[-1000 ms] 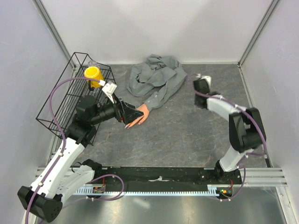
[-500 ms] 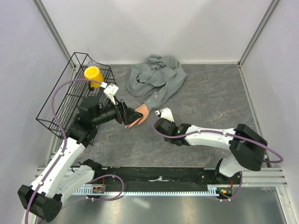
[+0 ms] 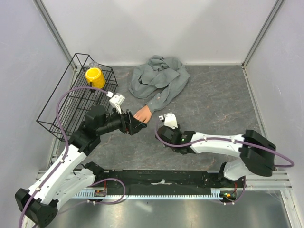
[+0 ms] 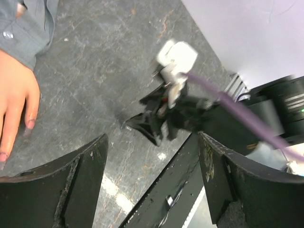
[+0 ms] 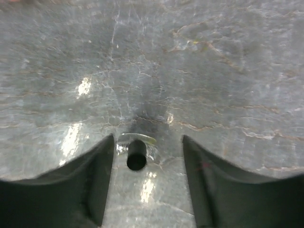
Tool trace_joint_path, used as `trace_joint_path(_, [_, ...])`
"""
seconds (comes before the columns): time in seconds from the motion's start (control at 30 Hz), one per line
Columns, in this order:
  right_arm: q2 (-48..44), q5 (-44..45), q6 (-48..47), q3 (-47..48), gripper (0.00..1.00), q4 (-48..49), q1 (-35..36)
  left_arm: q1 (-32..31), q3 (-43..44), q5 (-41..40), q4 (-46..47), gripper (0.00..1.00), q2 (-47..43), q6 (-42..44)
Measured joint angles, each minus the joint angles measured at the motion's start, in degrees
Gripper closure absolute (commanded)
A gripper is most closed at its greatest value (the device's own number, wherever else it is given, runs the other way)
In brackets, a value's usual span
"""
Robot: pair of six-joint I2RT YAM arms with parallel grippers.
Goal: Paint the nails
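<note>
The peach mannequin hand (image 3: 143,114) lies on the table, coming out of a grey shirt sleeve (image 3: 159,97). In the left wrist view its fingers (image 4: 16,107) sit at the left edge, and a reddish nail (image 4: 29,124) shows on one fingertip. My left gripper (image 3: 137,126) (image 4: 152,137) hovers open just beside the fingertips with nothing between its jaws. My right gripper (image 3: 158,129) (image 5: 148,138) is low over the table to the right of the hand and is open. A small clear bottle with a black cap (image 5: 137,155) stands between its fingers, close to the left one.
The rest of the grey shirt (image 3: 159,76) is bunched at the back. A black wire basket (image 3: 61,109) stands at the left with a yellow cup (image 3: 95,76) in it. The left wrist view also shows the right gripper's body and purple cable (image 4: 223,95).
The right arm swung from the back right to the middle of the table beside the hand, and its jaws have parted. The left gripper shifted slightly nearer.
</note>
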Motion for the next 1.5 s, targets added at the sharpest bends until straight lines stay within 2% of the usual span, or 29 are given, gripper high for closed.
trace_joint_path(0.1, [-5.84, -0.13, 0.35, -1.36, 0.18, -0.57, 0.0, -2.01, -0.07, -1.36, -0.46, 0.21, 1.6, 0.02])
trace_joint_path(0.17, [-10.51, -0.07, 0.42, -2.21, 0.16, -0.68, 0.0, -3.96, -0.07, -2.71, -0.52, 0.23, 3.3, 0.02])
trace_joint_path(0.3, [-21.38, 2.84, 1.79, -2.47, 0.17, -5.35, -0.15, -11.96, 0.15, -8.81, -0.98, 0.24, 9.05, 0.11])
trace_joint_path(0.4, [-27.76, 6.93, 3.39, -2.03, 0.19, -11.34, -1.68, -19.28, 2.27, -15.15, -2.43, 0.23, 15.74, 0.48])
trace_joint_path(0.5, [-34.29, 10.6, 4.98, -1.84, 0.2, -17.27, -6.62, -26.18, 6.21, -21.86, -3.63, 0.23, 24.13, 0.9])
trace_joint_path(0.67, [-41.48, 12.37, 5.31, -1.84, 0.19, -22.93, -13.27, -33.53, 15.56, -31.85, -6.27, 0.34, 37.92, 1.49])
trace_joint_path(0.83, [-42.93, 10.67, 5.51, -2.05, 0.19, -24.26, -13.46, -35.47, 20.57, -38.32, -7.28, 0.35, 45.53, 2.14])
trace_joint_path(1.07, [-44.76, 8.94, 5.38, -2.51, 0.19, -24.65, -13.46, -35.5, 22.62, -41.68, -7.85, 0.36, 51.23, 2.23])
trace_joint_path(1.5, [-44.44, 7.19, 4.02, -3.5, 0.18, -23.74, -13.51, -35.5, 22.62, -43.1, -7.08, 0.57, 54.18, 2.56])
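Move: From the left hand, the polish bottle stands some 13 cm to the right, about 20 cm lower and almost level fore and aft. The right hand has its half-opened fingers around it, the bottle's middle about 3 cm below that hand point, 1 cm ahead and 1 cm left. The fake hand lies about 15 cm ahead of the left hand, 2 cm right and 22 cm below; from the right hand, 15 cm ahead, 13 cm left. Up, then off to its right by about 16 cm, the right hand clears the polish bottle, opening wide and turning clockwise. Meanwhile the left hand swings right and down in a slightly backward-bowed path, tipping its fingers down some 45 degrees, then sinks nearly straight onto the bottle; its fingers close partway around the black cap, with no clear pinch yet. ##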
